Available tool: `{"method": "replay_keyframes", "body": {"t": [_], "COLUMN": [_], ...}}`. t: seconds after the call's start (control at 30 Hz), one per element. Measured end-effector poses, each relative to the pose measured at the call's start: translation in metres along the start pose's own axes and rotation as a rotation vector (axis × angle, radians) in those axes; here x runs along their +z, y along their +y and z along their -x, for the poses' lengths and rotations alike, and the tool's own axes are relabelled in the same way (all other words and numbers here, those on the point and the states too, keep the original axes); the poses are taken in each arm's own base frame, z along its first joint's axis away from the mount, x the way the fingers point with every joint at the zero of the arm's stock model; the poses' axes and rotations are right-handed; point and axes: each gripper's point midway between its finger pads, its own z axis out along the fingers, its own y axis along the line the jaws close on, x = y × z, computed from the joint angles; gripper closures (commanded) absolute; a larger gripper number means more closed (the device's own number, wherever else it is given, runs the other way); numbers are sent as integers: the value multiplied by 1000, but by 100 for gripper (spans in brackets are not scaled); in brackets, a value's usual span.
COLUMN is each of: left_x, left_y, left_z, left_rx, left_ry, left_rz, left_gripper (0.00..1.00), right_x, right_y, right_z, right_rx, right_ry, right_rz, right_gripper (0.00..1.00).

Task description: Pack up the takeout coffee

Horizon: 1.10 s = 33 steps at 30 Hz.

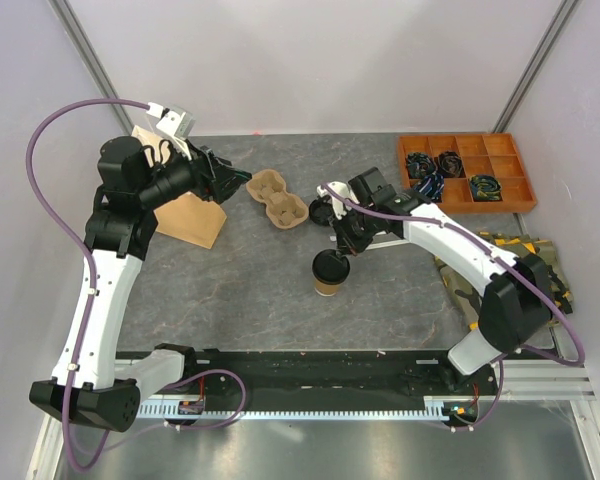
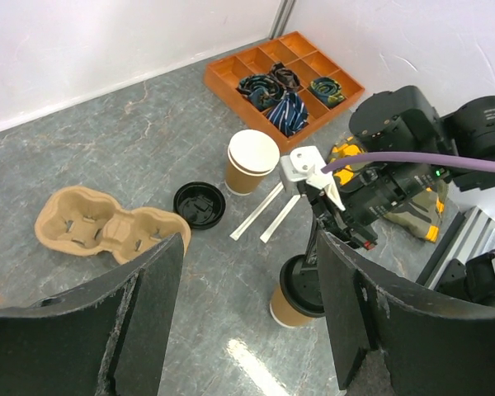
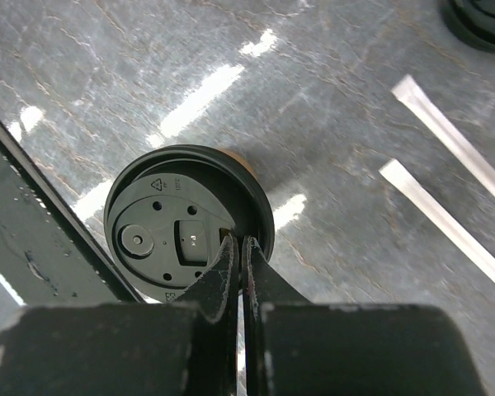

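A tan paper cup with a black lid point(image 1: 331, 272) stands mid-table; the same cup point(image 2: 301, 293) shows in the left wrist view. My right gripper point(image 1: 342, 245) is directly above it. In the right wrist view that gripper point(image 3: 240, 242) is shut, its tips on the lid point(image 3: 186, 223) just inside the right rim. A second cup point(image 2: 252, 161) stands open, with a loose black lid point(image 2: 200, 204) lying beside it. My left gripper point(image 2: 249, 247) hangs open and empty in the air, near the paper bag point(image 1: 185, 215) at the left.
A brown pulp cup carrier point(image 1: 277, 198) lies empty between the arms. Two white strips point(image 2: 257, 212) lie flat by the loose lid. An orange divided tray point(image 1: 465, 172) holding small dark items sits at the back right.
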Motion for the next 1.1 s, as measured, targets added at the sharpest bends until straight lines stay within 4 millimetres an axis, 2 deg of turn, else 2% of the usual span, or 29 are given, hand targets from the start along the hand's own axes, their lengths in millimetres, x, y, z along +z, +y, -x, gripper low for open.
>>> {"method": "replay_keyframes", "body": {"t": [0.1, 0.17, 0.37, 0.5, 0.67, 0.73, 0.93, 1.1], "left_x": [0, 1, 3, 5, 8, 9, 9, 9], "left_y": [-2, -2, -4, -4, -2, -1, -1, 0], "left_z": [1, 2, 1, 2, -4, -4, -4, -4], "left_rx": [5, 7, 1, -6, -25, -27, -27, -31], "left_ry": [-4, -5, 0, -6, 5, 6, 5, 6], "left_rz": [-13, -19, -39, -46, -45, -45, -44, -42], "left_gripper": [27, 27, 27, 26, 26, 26, 26, 26], "right_x": [-13, -22, -59, -86, -120, -124, -120, -116], "right_y": [-6, -17, -83, -120, -159, -167, -178, -182], "right_z": [0, -1, -24, -40, -39, -41, -56, -75], "right_rx": [-4, 13, 126, 186, 195, 180, 174, 188], "right_ry": [-13, -23, -15, -8, -33, -26, 26, 58], "right_rz": [-27, -49, -176, -250, -351, -372, -372, -367], "right_gripper": [100, 100, 100, 100, 100, 100, 100, 100]}}
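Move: The right hand already holds the lidded coffee cup by its lid, about 12 cm above the table. The clear spot it is bound for, just short of the camouflage bag, lies some 21 cm to its right and 5 cm ahead; the bag's middle is about 43 cm right, level with the hand. The paper straws lie about 11 cm ahead and 9 cm right, the cup stack 16 cm ahead and 7 cm right. From the left hand that spot is roughly 41 cm right, 2 cm ahead and far below. Sweeping right about 22 cm and some 7 cm forward, the right hand carries the lidded coffee cup past the near side of the straws to the edge of the camouflage bag. It climbs a little on the way, then sinks about 3 cm and slows, the wrist turning some 20 degrees clockwise; the shut fingers keep their pinch on the lid near its rim. ##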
